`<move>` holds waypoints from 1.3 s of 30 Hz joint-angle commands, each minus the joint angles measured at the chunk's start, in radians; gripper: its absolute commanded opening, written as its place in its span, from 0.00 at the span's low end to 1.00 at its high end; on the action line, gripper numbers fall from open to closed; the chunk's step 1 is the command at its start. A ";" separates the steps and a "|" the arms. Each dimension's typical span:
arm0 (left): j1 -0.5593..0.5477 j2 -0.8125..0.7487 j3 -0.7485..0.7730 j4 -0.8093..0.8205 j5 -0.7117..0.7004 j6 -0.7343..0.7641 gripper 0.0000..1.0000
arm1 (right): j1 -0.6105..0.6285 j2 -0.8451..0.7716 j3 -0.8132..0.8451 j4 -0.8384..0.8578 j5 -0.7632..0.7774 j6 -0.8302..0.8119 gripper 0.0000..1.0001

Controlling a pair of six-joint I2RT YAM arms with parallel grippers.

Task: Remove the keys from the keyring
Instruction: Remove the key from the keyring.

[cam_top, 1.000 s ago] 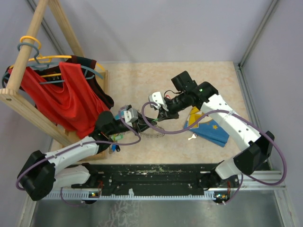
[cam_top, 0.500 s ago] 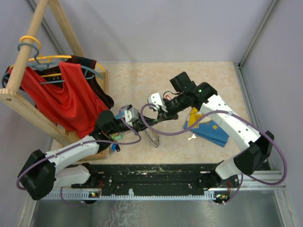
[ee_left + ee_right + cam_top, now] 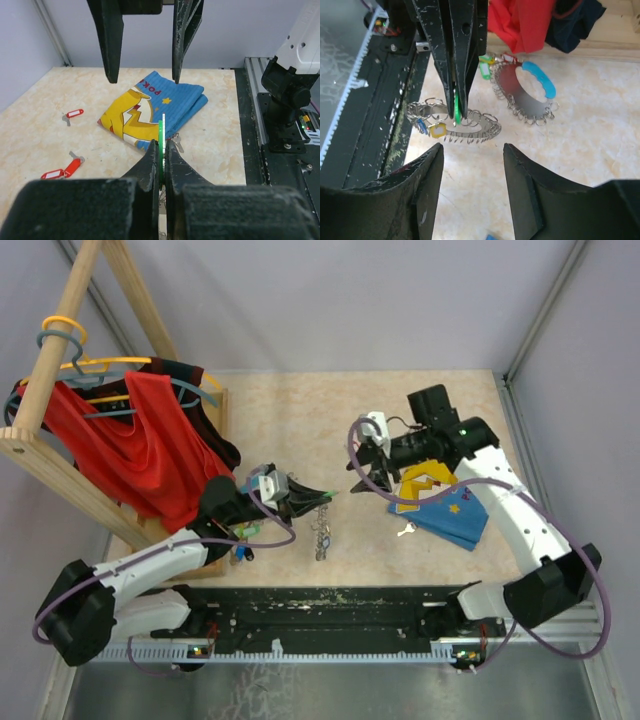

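My left gripper [image 3: 318, 496] is shut on a green key tag [image 3: 161, 131], seen edge-on between its fingertips. The keyring [image 3: 454, 126], a grey ring fringed with silver loops, hangs from that tag well above the table [image 3: 320, 532]. A yellow tag [image 3: 437, 131] and a small blue tag [image 3: 421, 125] still sit on it. My right gripper [image 3: 472, 150] is open with nothing between its fingers. It hovers a short way to the right of the keyring [image 3: 366, 462]. Loose red-tagged keys [image 3: 63, 170] lie on the table.
A second looped ring with a light blue tag [image 3: 526, 95] lies by the wooden rack's base. A blue and yellow cloth [image 3: 440, 502] lies under the right arm with a silver key [image 3: 405, 531] beside it. The clothes rack [image 3: 120, 430] with red garments fills the left.
The right gripper has let go, opened wide and pulled back to the right. The left gripper has closed on the green tag, and the keyring now dangles from it alone.
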 commanded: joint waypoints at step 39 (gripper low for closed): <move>-0.019 0.072 0.043 0.405 -0.045 -0.166 0.00 | -0.012 -0.029 -0.500 1.034 -0.378 0.734 0.27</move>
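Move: The green key sits in the left fingertips, only about 1 cm to the right of that hand's point, and the metal keyring hangs some 6 cm below the key and a couple of centimetres nearer the base. From the open right hand the key lies about 6 cm left, 2 cm back and 3 cm lower. A loose silver key lies on the table about 14 cm to the right hand's right, 2 cm ahead and 26 cm down. The green key, still pinched in the left fingers, is lifted about 4.5 cm with its hanging keyring while those fingertips tilt up some 10 degrees. Meanwhile the right hand dips some 3.5 cm and draws back, then closes in leftward towards the key, its fingers swinging up to point more level and its wrist rolling. Its fingers narrow from half open to just over a quarter, without shutting. ##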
